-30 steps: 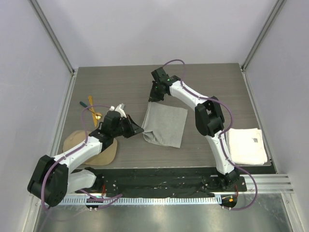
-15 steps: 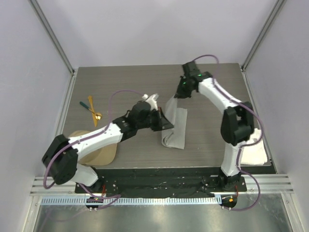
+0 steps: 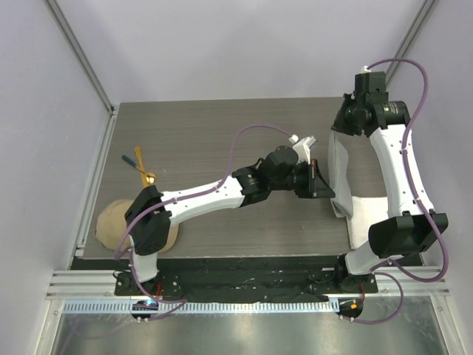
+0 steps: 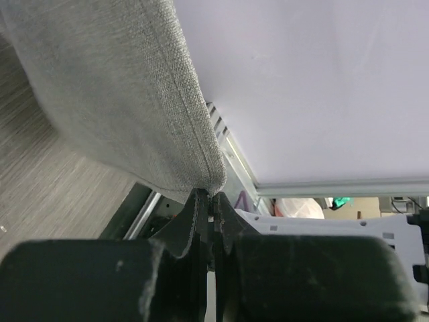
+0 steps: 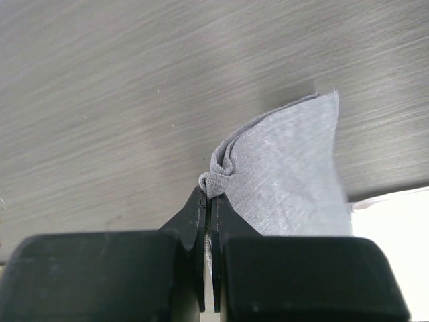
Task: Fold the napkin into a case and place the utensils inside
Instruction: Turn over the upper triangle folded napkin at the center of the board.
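Note:
The light grey napkin (image 3: 338,171) hangs off the table as a narrow strip at the right side, stretched between both grippers. My right gripper (image 3: 342,133) is shut on its far corner, where the cloth bunches at the tips (image 5: 210,196) and the napkin (image 5: 288,181) drapes away to the right. My left gripper (image 3: 326,194) is shut on the near hemmed edge (image 4: 213,198), with the napkin (image 4: 120,100) hanging above it. The utensils (image 3: 140,168) lie far left on the table: a gold spoon (image 3: 150,177), an orange-yellow handle and a teal handle. No case shape shows.
A thick white towel (image 3: 373,218) lies at the right edge, just below the hanging napkin's near end. A tan cap (image 3: 111,222) sits at the near left, partly behind the left arm. The enclosure's side walls stand close on both sides.
Both arms have carried the napkin from the table's middle to the far right, lifting it off the surface. The left arm now reaches across the table.

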### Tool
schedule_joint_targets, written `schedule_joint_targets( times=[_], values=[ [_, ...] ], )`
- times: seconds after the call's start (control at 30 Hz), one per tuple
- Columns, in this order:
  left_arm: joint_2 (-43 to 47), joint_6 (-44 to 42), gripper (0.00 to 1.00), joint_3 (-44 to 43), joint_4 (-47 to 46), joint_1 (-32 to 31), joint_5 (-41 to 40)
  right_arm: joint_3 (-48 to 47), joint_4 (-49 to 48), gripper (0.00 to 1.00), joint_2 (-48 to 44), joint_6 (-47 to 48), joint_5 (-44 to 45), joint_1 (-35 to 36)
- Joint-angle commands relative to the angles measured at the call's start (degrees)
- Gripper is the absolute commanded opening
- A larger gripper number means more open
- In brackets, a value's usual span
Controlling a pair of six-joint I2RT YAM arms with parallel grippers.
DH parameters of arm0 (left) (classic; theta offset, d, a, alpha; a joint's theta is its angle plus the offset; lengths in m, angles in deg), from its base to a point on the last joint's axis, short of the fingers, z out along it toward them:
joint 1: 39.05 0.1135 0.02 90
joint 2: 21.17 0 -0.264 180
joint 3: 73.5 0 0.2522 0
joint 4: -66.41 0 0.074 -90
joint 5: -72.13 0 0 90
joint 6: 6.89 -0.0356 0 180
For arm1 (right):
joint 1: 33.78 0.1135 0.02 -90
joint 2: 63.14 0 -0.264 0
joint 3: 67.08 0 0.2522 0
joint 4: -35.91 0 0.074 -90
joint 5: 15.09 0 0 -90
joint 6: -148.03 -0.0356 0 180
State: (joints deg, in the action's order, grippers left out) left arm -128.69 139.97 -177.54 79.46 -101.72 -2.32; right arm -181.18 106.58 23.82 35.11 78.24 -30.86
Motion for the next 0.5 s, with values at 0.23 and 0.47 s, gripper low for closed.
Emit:
schedule_joint_targets(
  times=[0.23, 0.47],
  values=[
    [14.26, 7.65, 0.00, 38.13, -22.81, 10.71, 3.87, 1.81, -5.02, 0.01, 16.56, -4.67, 6.24, 19.74],
    [21.56, 5.28, 0.00, 58.89, -29.00, 16.27, 3.70, -9.76, -10.94, 0.01, 36.69, -11.53, 6.16, 30.65]
  ],
)
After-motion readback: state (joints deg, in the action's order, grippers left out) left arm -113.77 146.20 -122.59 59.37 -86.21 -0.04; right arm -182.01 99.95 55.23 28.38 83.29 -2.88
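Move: Both hands already pinch the napkin's far-left edge corners, with the cloth hanging roughly 10 cm below them: its middle is some 10 cm ahead of the left hand and 2 cm to its right, and 10 cm back from the right hand and 3 cm to its right. The bare board centre lies about 17 cm ahead, 24 left and 25 below the left hand; 2 cm back, 27 left and 28 below the right. The white cloth is 21 cm right of the left hand and 1 ahead, down on the board. Bring both grippers together leftward and down, easing in and then fast, about 20 cm each way, drawing the pinched napkin edge back towards the board's centre and down to lay the cloth over. Keep both pairs of fingers shut on it; swing the left fingers forward and dip them, and tip the right ones some 20 degrees steeper while turning them counter-clockwise. ##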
